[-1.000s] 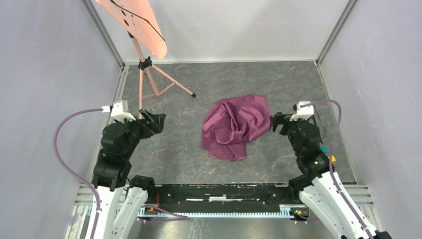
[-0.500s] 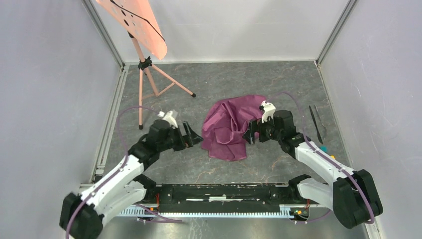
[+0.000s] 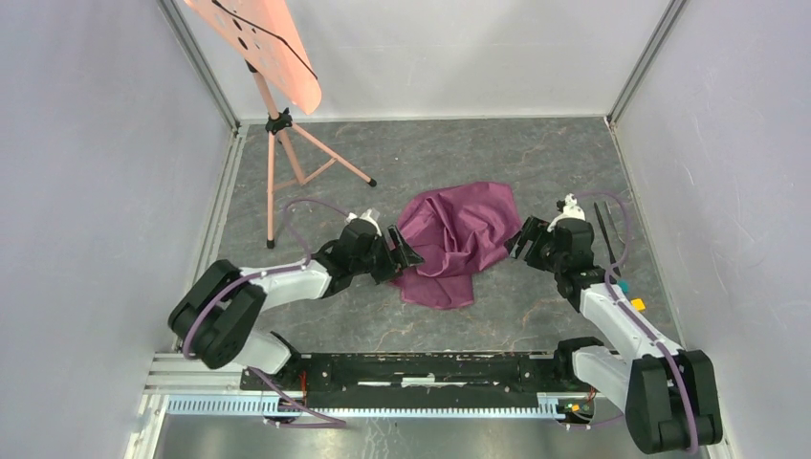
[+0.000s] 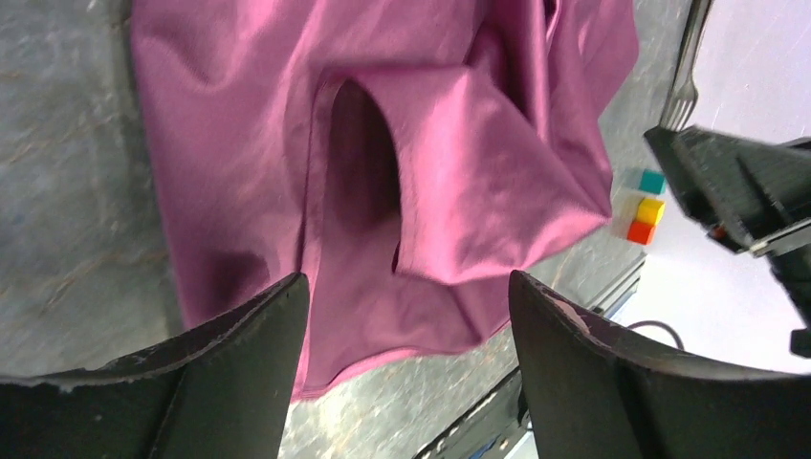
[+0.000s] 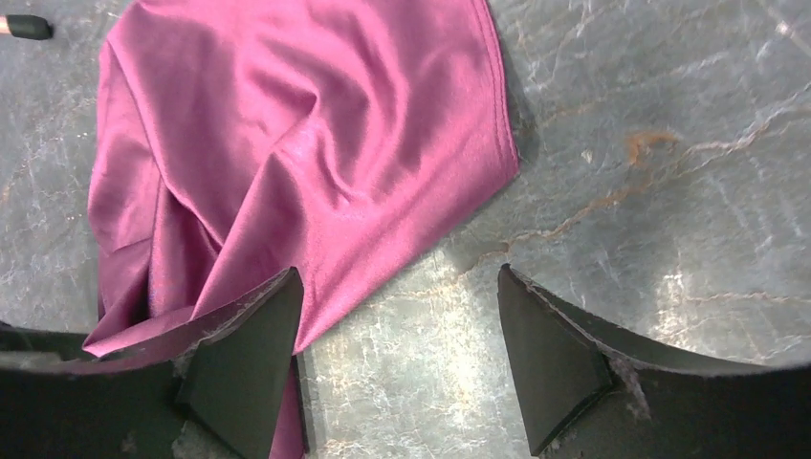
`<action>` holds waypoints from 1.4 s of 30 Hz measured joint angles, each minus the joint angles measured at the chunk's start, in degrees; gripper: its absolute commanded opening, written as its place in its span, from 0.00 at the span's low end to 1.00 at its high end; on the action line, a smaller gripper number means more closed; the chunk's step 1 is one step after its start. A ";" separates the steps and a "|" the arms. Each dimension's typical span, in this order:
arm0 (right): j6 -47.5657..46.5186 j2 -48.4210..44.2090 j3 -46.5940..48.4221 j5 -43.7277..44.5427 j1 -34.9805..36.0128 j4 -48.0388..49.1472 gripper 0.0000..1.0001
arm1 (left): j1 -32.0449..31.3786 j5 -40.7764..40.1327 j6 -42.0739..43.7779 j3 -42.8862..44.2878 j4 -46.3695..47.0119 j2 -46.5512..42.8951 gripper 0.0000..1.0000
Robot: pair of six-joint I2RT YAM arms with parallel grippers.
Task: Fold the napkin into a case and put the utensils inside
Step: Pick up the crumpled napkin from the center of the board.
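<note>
The plum-maroon napkin (image 3: 454, 241) lies crumpled in a loose heap mid-table, with folds and an open pocket (image 4: 363, 153) in the left wrist view. My left gripper (image 3: 406, 256) is open at its near-left edge, and the cloth's hem (image 4: 383, 354) lies between the jaws below them. My right gripper (image 3: 524, 239) is open at the napkin's right edge; its left finger (image 5: 244, 354) overlaps the cloth (image 5: 306, 143), with bare table between the jaws. The utensils (image 3: 603, 229) lie on the table right of the right arm, and the fork (image 4: 684, 76) shows its tines.
A pink music stand (image 3: 277, 124) stands at the back left, one black foot (image 5: 24, 26) near the napkin. Small teal (image 4: 652, 181), yellow (image 4: 650, 208) and orange (image 4: 641, 231) cubes sit by the right wall. Metal rails edge the table.
Both arms have swung in from the sides. The left gripper has reached the napkin's near-left edge. The right gripper went over the cloth, then drew back to its right edge.
</note>
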 measured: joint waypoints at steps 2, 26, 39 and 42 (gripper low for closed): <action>0.96 1.16 -0.37 -0.57 -0.61 -0.02 0.78 | 0.00 0.02 -1.14 1.66 1.55 3.10 0.76; 5.53 21.62 1.53 -6.86 3.15 14.05 0.00 | -0.87 -2.78 -2.03 11.17 4.50 13.46 0.02; -7.87 -19.80 9.79 -18.23 8.66 5.51 0.00 | -1.05 -7.93 12.33 17.44 -20.39 -37.20 0.02; -6.40 -30.47 9.92 -23.67 9.51 7.43 0.00 | -1.31 -4.50 12.68 20.09 -25.31 -45.18 0.02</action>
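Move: My open hands hover low over opposite sides of the crumpled napkin. Its middle lies some 4 cm ahead, 10 cm right and 4 cm below my left hand; from my right hand it is about 13 cm left, 2 cm back and 6 cm down. A tripod foot stands roughly 17 cm ahead and 7 cm left of my left hand. The utensils lie about 18 cm to the right of my right hand, level with it, the coloured blocks some 22 cm right and 12 cm back. I ease my left hand forward and right into the loose fold, slightly down, while my right hand sinks about 6 cm and slides left onto the napkin's right side. Both close and pinch the cloth, then lift it fast, each ending some 25 to 30 cm higher than now, drawing back and drifting left, with the fingers tipping up 40 degrees or more and my right hand also turning counter-clockwise. ##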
